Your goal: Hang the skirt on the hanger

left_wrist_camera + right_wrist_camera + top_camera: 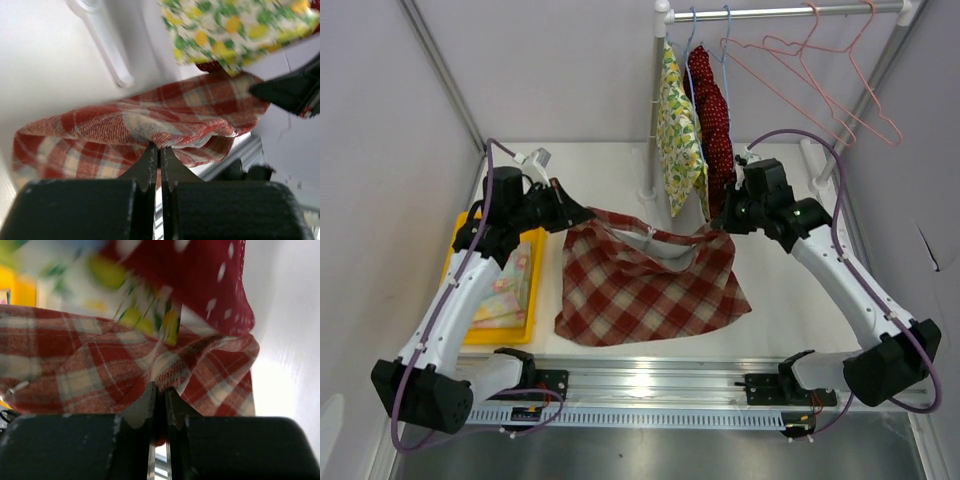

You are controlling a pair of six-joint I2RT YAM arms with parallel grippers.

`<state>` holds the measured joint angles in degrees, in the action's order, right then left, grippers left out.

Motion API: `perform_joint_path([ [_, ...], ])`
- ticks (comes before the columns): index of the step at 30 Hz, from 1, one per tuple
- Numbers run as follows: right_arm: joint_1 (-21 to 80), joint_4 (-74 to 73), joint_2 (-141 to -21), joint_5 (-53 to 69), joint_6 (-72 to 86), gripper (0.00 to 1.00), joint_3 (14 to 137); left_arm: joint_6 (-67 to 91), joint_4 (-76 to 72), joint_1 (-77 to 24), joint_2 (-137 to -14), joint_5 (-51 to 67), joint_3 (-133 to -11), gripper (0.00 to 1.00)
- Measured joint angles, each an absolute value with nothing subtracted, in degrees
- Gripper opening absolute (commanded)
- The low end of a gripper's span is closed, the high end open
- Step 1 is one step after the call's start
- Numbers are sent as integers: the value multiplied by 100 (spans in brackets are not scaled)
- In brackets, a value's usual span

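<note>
A red and cream plaid skirt (645,285) hangs stretched between my two grippers above the white table, its lower part draped on the surface. My left gripper (582,214) is shut on the skirt's left waist corner (150,135). My right gripper (722,222) is shut on the right waist corner (172,372). Empty pink wire hangers (820,70) hang on the rail (790,12) at the back right, well above and behind the skirt.
A lemon-print garment (678,130) and a red dotted garment (713,125) hang on the rail's left end, just above my right gripper. A yellow tray (530,290) with folded cloth lies at the left. The rack's white post (658,100) stands behind the skirt.
</note>
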<state>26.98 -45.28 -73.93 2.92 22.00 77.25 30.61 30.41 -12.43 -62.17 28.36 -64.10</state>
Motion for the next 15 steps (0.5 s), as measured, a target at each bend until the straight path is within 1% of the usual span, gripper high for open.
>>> perform_joint_path([
  [3, 2429, -3850, -7548, 565, 2250, 0, 7426, 3155, 2700, -1020, -6517, 2858, -6386, 0],
  [8, 2139, -2873, -7540, 803, 2502, 0, 6853, 3216, 2281, -961, -6882, 2910, -6326, 0],
  [10, 2117, -2652, -7487, 812, 2606, 0, 6539, 3253, 2112, -961, -6860, 2919, -6099, 0],
  [13, 2117, -2392, -7177, 825, 2849, 0, 5767, 3301, 1890, -961, -6654, 2928, -5413, 0],
  [15, 2123, -2318, -6910, 827, 3013, 4, 5310, 3321, 1874, -961, -6486, 2965, -4919, 0],
])
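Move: The clear table where the plaid skirt is to lie is centred about 13 cm right of my left hand, 3 cm back and roughly 27 cm below; from my right hand it's some 13 cm left, 3 cm back and 25 cm down. The yellow bin sits about 22 cm left of my left hand, level with it. Ahead of my right hand hang the red dotted skirt, roughly 18 cm out, and the lemon skirt, 8 cm farther left. Keeping the skirt's waistband pinched at both ends, I swing both hands together about 4 cm forward towards the hanging skirts while starting down, then draw them back some 3 cm as they sink faster, 8 cm lower in all. They spread apart by about 2 cm; my left hand tips down slightly and my right rolls its left side up about 10 degrees. ##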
